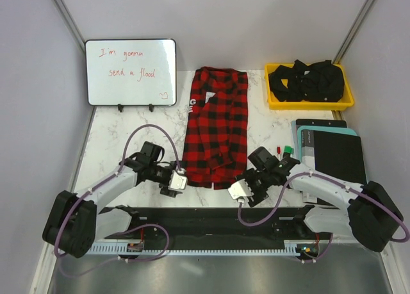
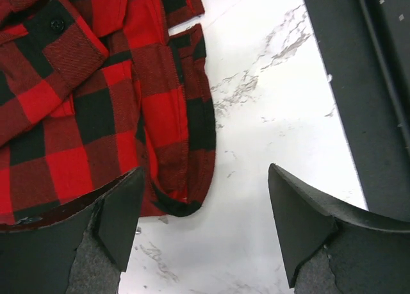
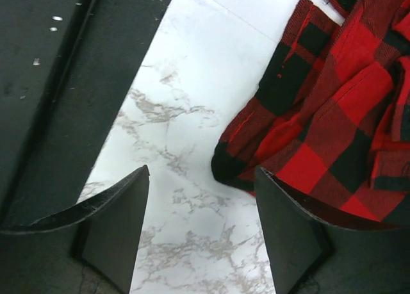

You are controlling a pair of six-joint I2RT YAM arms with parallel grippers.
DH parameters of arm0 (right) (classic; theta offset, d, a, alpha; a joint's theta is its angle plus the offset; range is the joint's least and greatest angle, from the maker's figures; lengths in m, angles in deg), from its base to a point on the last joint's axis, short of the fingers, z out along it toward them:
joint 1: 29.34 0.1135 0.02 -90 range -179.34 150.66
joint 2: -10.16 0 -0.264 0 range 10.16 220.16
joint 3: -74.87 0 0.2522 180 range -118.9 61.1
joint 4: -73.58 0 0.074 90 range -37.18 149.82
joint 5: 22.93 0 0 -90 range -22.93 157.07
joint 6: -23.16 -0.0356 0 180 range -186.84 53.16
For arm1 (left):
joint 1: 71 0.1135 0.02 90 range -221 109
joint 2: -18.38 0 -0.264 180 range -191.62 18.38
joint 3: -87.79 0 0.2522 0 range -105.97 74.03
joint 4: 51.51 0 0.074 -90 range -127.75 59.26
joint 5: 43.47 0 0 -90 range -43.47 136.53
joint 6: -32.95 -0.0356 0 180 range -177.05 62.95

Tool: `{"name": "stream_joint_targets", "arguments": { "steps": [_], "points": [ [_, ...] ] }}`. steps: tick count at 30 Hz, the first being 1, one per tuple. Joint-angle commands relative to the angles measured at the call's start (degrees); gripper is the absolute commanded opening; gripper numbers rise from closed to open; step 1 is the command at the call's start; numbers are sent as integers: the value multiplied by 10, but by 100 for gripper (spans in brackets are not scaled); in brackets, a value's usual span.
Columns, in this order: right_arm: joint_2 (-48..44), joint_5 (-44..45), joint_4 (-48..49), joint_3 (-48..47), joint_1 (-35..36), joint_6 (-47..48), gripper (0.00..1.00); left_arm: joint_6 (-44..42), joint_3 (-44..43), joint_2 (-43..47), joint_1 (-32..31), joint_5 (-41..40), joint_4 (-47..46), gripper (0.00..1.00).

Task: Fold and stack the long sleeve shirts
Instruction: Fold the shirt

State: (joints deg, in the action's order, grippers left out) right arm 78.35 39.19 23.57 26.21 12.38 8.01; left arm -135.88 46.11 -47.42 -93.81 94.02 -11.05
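Note:
A red-and-black checked long sleeve shirt (image 1: pixel 216 124) lies flat in a long narrow fold down the middle of the marble table (image 1: pixel 115 140), collar end at the back. Its near left corner (image 2: pixel 173 191) shows in the left wrist view, its near right corner (image 3: pixel 243 166) in the right wrist view. My left gripper (image 1: pixel 178 182) hovers open just off the shirt's near left corner, nothing between its fingers. At the near right corner my right gripper (image 1: pixel 239 190) is open too and holds nothing. Bare marble lies between both pairs of fingers (image 2: pixel 202 233) (image 3: pixel 202 223).
A yellow bin (image 1: pixel 310 100) at the back right holds dark clothing (image 1: pixel 306 80). A whiteboard (image 1: pixel 131 72) stands at the back left. Dark and teal folders (image 1: pixel 332 152) lie at the right, with small red and green items (image 1: pixel 284 149) beside them. A black rail (image 1: pixel 205 220) runs along the near edge.

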Motion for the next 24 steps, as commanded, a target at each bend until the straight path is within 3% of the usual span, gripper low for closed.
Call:
{"name": "stream_joint_targets", "arguments": {
  "steps": [1,6,8,9,14,18,19,22,24],
  "points": [
    [28,28,105,11,15,2,70,-63,10,-22,-12,-20,-82,81],
    [70,55,155,12,17,-7,69,-62,13,-54,-23,-37,-121,77],
    [85,63,163,11,16,-7,67,-69,9,-62,-23,-37,-122,70],
    [91,64,164,11,16,-8,62,-76,8,-71,-26,-41,-121,67],
    [118,88,189,18,18,-14,54,-91,4,-105,-43,-63,-141,58],
    [122,98,201,22,17,-25,31,-80,-11,-122,-50,-69,-145,39],
    [121,99,199,21,18,-28,26,-64,-14,-123,-50,-69,-145,22],
    [98,95,189,15,20,-44,6,-13,-33,-118,-55,-68,-145,6],
    [84,89,180,7,21,-63,0,20,-45,-92,-69,-68,-131,2]
  ]
}}
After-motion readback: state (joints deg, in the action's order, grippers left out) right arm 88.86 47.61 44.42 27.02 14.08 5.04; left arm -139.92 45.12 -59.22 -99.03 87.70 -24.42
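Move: The left gripper, open and low, has the folded shirt's near-left corner about 3 cm ahead, 3 cm right and some 4 cm below. The near-right corner lies roughly 6 cm ahead of the right gripper, 3 cm left and 3 cm down. The hem's middle notch sits about 11 cm right and 2 cm ahead of the left hand; the buttoned cuff is some 6 cm left of the near-right corner and 8 cm beyond it. Send the right gripper about 6 cm forward, plus half that left and slightly down, onto the shirt's near-right corner. Meanwhile bring the left gripper some 3 cm forward, about as far down and a little right, to the near-left corner. Swing both sets of fingertips roughly 10 degrees forward and shut both grippers to pinch the cloth. ##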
